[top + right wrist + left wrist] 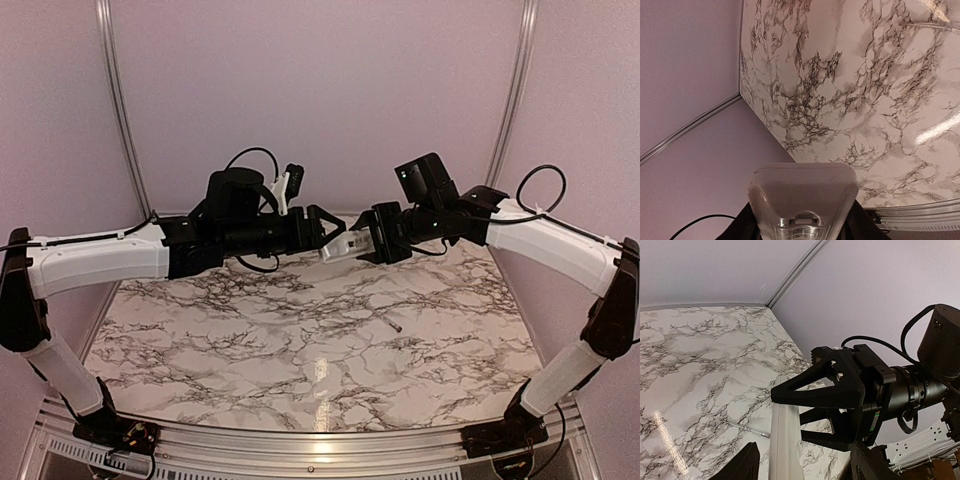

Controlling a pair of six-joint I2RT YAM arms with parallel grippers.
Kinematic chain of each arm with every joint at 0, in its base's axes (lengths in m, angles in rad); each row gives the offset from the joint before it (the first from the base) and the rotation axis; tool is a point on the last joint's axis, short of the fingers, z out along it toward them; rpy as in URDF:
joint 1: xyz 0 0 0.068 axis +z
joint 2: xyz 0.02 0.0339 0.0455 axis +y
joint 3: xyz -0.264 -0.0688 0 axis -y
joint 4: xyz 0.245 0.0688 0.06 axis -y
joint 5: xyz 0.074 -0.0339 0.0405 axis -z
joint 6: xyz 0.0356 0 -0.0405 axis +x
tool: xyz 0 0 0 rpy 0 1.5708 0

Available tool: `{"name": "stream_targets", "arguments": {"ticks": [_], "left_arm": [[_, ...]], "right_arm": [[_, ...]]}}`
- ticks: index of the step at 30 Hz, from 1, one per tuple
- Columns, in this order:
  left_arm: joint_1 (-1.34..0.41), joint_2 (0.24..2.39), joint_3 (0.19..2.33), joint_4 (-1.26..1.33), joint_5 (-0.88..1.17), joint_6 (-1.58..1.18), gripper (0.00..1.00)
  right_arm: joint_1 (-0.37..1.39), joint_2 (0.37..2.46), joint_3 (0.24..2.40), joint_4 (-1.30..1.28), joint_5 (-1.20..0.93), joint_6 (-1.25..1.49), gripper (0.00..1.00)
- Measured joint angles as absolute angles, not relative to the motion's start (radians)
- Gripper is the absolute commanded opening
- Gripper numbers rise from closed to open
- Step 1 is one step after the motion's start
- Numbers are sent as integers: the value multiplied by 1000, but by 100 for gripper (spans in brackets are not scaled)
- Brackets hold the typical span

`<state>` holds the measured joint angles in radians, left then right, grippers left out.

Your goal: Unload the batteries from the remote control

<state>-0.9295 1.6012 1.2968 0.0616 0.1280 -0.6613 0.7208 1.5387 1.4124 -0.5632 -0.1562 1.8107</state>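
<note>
The remote control [346, 246] is a slim white bar held tilted in mid-air above the back of the table. My right gripper [378, 240] is shut on its right part. The right wrist view shows the bar's end [802, 192] sticking out between the dark fingers [742, 227]. My left gripper [325, 231] stands open around the bar's free left end. In the left wrist view the bar [785, 440] runs between my left fingers [742, 465] with a gap on each side, and the right gripper [840, 400] clamps it further on. The batteries are hidden.
A thin grey rod [393, 324] lies on the marble tabletop [300, 360] right of centre, also visible as a rod [747, 429] in the left wrist view. Lilac walls and metal rails [120, 110] close in the back and sides.
</note>
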Motion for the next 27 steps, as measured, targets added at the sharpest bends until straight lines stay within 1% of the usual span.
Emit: {"name": "stream_targets", "arguments": {"ticks": [5,7,17,21,24,27], "left_arm": [[-931,1618,1312,60,147,-661,63],[-935,1631,1316,56,152,-661,59],[-951,1678,1338,40,168,-661,47],[-951,1683,1354,39,168,-661,39],[-951,1686,1363,40,170,-663,35],[-951,1696,1371,38,173,-662,36]], "right_arm": [[720,1532,1412,-562,-156,1813,0],[720,1528,1412,-562,-156,1814,0],[712,1505,1412,-561,-156,1814,0],[709,1504,1409,-560,-156,1814,0],[707,1504,1409,-560,-157,1814,0],[704,1501,1407,-558,-157,1813,0]]}}
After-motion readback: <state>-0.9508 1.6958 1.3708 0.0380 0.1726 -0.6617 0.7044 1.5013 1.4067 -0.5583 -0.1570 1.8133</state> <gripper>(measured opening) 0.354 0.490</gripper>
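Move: The remote control, held near one end between the right fingers, points towards the left hand. Its middle is about 4 cm to the left hand's right and 4 cm below, level fore and aft. That middle is 4 cm left, 2 cm back and 1 cm below the right hand. A thin stick lies on the table some 15 cm right of the left hand, 4 cm back and 29 cm below. Left hand eases about 3 cm right and 2 cm down around the remote's free end, fingers partly closing. ##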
